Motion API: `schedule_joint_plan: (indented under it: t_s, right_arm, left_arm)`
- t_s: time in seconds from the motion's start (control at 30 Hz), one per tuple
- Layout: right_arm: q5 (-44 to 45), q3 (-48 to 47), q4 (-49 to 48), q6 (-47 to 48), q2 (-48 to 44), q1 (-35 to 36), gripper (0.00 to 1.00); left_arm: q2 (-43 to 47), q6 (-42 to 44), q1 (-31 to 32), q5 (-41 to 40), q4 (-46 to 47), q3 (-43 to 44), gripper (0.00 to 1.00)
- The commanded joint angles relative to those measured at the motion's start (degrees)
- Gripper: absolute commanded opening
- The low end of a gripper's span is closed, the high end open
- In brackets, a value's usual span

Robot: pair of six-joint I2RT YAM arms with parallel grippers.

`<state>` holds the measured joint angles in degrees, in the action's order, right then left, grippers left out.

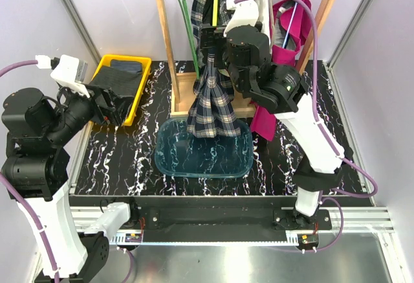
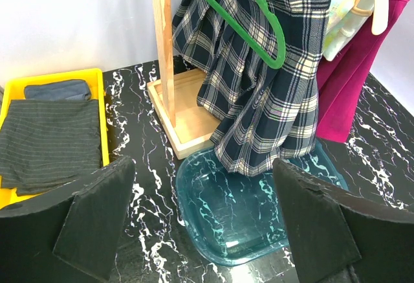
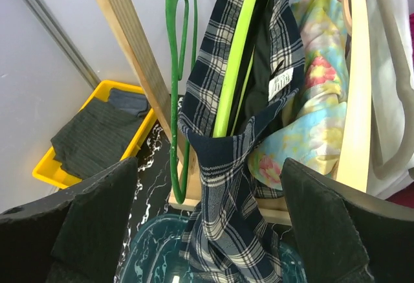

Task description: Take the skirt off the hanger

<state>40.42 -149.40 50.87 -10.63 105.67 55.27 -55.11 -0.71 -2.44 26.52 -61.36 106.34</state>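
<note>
The navy plaid skirt (image 1: 211,105) hangs from a lime-green hanger (image 1: 215,3) on the wooden rack (image 1: 167,37). Its lower end rests in a teal tray (image 1: 171,157). My right gripper (image 1: 208,38) is up at the rack, open. In the right wrist view the skirt (image 3: 229,186) hangs between the wide-apart fingers (image 3: 97,225) of the right gripper (image 3: 207,228), with the lime-green hanger (image 3: 242,50) just above. My left gripper (image 1: 108,105) is open over the table's left side. In its view the left gripper (image 2: 207,225) faces the skirt (image 2: 265,101) and holds nothing.
An empty dark green hanger (image 1: 187,27) hangs left of the skirt. A magenta garment (image 1: 284,43), a floral one (image 3: 317,101) and beige hangers (image 3: 354,101) fill the rack's right side. A yellow bin (image 1: 143,82) with folded dark clothes sits at back left.
</note>
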Motion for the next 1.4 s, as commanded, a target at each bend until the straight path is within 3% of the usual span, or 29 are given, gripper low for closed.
schedule_joint_plan:
  t_s: [0.0,0.2,0.33,0.5,0.77,1.1,1.2,1.23,1.33,1.37]
  right_arm:
    - [0.09,1.74,-1.73,-0.01,-2.66,0.28,1.0]
    - [-3.59,4.47,-3.76,8.25,-2.4,-0.51,1.0]
    - [-3.68,-4.81,-3.32,10.1,2.25,-1.38,1.0]
    - [-7.28,-12.31,-4.63,9.58,7.35,-4.37,0.95]
    - [-13.52,-11.35,-9.65,6.25,12.1,-11.49,0.9]
    - [-16.16,-11.09,-14.04,5.01,17.55,-14.74,0.85]
    - [-16.52,-10.74,-14.66,5.18,17.91,-15.71,0.73]
    - [-16.61,-10.56,-14.75,5.18,17.99,-15.89,0.61]
    - [-16.17,-9.86,-15.27,5.8,17.91,-16.33,0.41]
    - [-15.82,-9.77,-15.62,6.32,17.82,-16.42,0.26]
  left_arm:
    - [0.18,-0.34,0.06,0.28,3.27,0.0,0.91]
    - [1.32,0.36,-0.02,-0.16,3.36,-1.31,0.91]
    - [2.02,0.36,0.06,-0.07,3.53,-2.28,0.91]
    - [2.47,0.36,-0.02,-0.33,3.97,-3.51,0.91]
    - [4.4,0.36,-0.02,-0.86,5.46,-6.32,0.91]
    - [5.63,0.36,-0.02,-0.77,8.63,-12.12,0.91]
    - [6.24,0.36,-0.02,-1.21,9.51,-13.88,0.91]
    - [6.33,0.36,-0.02,-1.47,9.86,-14.23,0.91]
    - [6.86,0.36,0.06,-1.91,10.56,-15.55,0.91]
    - [6.95,1.58,-0.02,-2.09,10.74,-15.81,0.91]
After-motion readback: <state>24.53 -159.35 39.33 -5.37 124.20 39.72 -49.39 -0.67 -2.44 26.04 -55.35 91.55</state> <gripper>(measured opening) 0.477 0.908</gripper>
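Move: The lime-green hanger's near end, tucked in the bunched waistband of the plaid skirt, lies about 14 cm ahead of the right hand, 1 cm left and 4 cm lower. The dark-green hanger stands some 7 cm to the left of that end, the cream hanger 9 cm right of it and 5 cm nearer; the floral garment is 8 cm right of it, 5 cm farther out. From the left hand the lime end is about 27 cm ahead, 24 cm right, roughly level. The right fingers begin closing around the near part of the lime-green hanger at the skirt's waistband, ending about half open; a firm pinch can't be seen yet. To get there, the hand dips slightly, then arcs up and forward and sinks onto it, some 14 cm forward and 5 cm lower in all. The left hand, still wide open, sinks about 5 cm. ##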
